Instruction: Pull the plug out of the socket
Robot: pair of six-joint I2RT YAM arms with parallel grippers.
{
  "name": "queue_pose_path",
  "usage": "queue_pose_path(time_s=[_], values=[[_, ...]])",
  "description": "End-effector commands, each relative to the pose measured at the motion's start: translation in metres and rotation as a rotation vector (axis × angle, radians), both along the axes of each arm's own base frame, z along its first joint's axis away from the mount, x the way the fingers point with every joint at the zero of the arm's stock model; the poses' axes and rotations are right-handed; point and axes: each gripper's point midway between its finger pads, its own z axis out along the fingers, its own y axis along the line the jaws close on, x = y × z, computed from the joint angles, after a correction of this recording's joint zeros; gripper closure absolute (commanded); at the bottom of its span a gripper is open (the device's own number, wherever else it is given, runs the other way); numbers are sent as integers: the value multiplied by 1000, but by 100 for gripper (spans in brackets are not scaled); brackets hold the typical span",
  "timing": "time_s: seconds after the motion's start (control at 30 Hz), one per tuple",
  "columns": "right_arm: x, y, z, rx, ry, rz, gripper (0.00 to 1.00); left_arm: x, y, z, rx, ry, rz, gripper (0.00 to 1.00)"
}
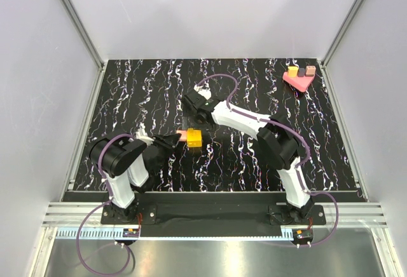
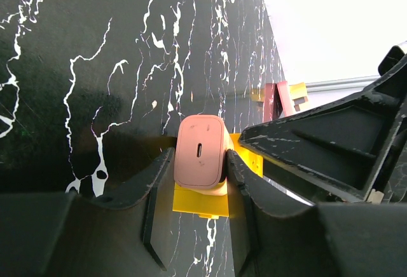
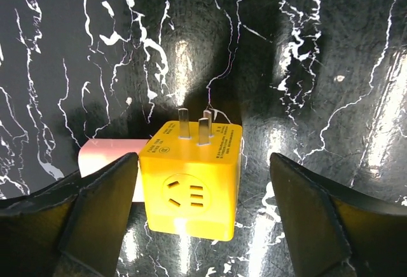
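Observation:
A yellow cube socket lies on the black marbled table, its metal prongs pointing towards the top of the right wrist picture. The pink plug sticks out of its left side. My left gripper is shut on the pink plug, one finger against each side, with the socket just behind it. My right gripper hangs open over the socket. Its left finger is close beside the cube and its right finger stands well apart. The plug shows past the left finger.
A pink stand carrying small yellow and brown blocks sits at the far right corner of the table. White walls on aluminium posts enclose the table on three sides. The right arm reaches across the middle towards the socket.

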Motion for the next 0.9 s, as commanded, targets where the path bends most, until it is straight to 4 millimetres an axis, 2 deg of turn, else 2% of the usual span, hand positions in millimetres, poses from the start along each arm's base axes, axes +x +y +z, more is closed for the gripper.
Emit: queue_pose_path(time_s=[0.0, 0.03, 0.07, 0.27, 0.53, 0.63, 0.67, 0.73, 0.77, 0.87], values=[[1, 5, 4, -16, -19, -10, 11, -17, 9, 7, 82, -80, -28, 100], [1, 4, 3, -17, -17, -9, 22, -17, 9, 7, 82, -80, -28, 100], [0, 3, 0, -23, -13, -10, 25, -17, 8, 6, 82, -79, -31, 100], [-2, 10, -1, -16, -6, 5, 24, -18, 8, 3, 81, -68, -28, 100], [-5, 8, -8, -30, 10, 10, 22, -18, 8, 5, 70, -70, -28, 100], [-8, 8, -12, -32, 25, 10, 26, -18, 7, 7, 63, -74, -26, 100], [-9, 8, -13, -34, 28, 11, 34, -17, 7, 7, 58, -74, -24, 100], [-9, 6, -15, -37, 28, 5, 61, -17, 8, 9, 47, -74, -17, 100], [-10, 5, -14, -40, 28, 2, 68, -16, 7, 11, 28, -73, -12, 100], [-10, 2, -13, -42, 23, -4, 81, -14, 9, 15, -5, -73, 5, 100]])
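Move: The yellow socket cube sits between the right hand's open fingers, its middle about 1 cm left, 1 cm back and 2 cm below. The pink plug joins the cube's left side, about 5 cm to the right hand's left, 1 cm back and 2 cm below. The left hand already holds that plug; from this hand the cube lies some 5 cm right, about level fore-and-aft and in height. Right hand eases about 0.5 cm left and down, closing to pinch the yellow cube; left keeps the plug. ##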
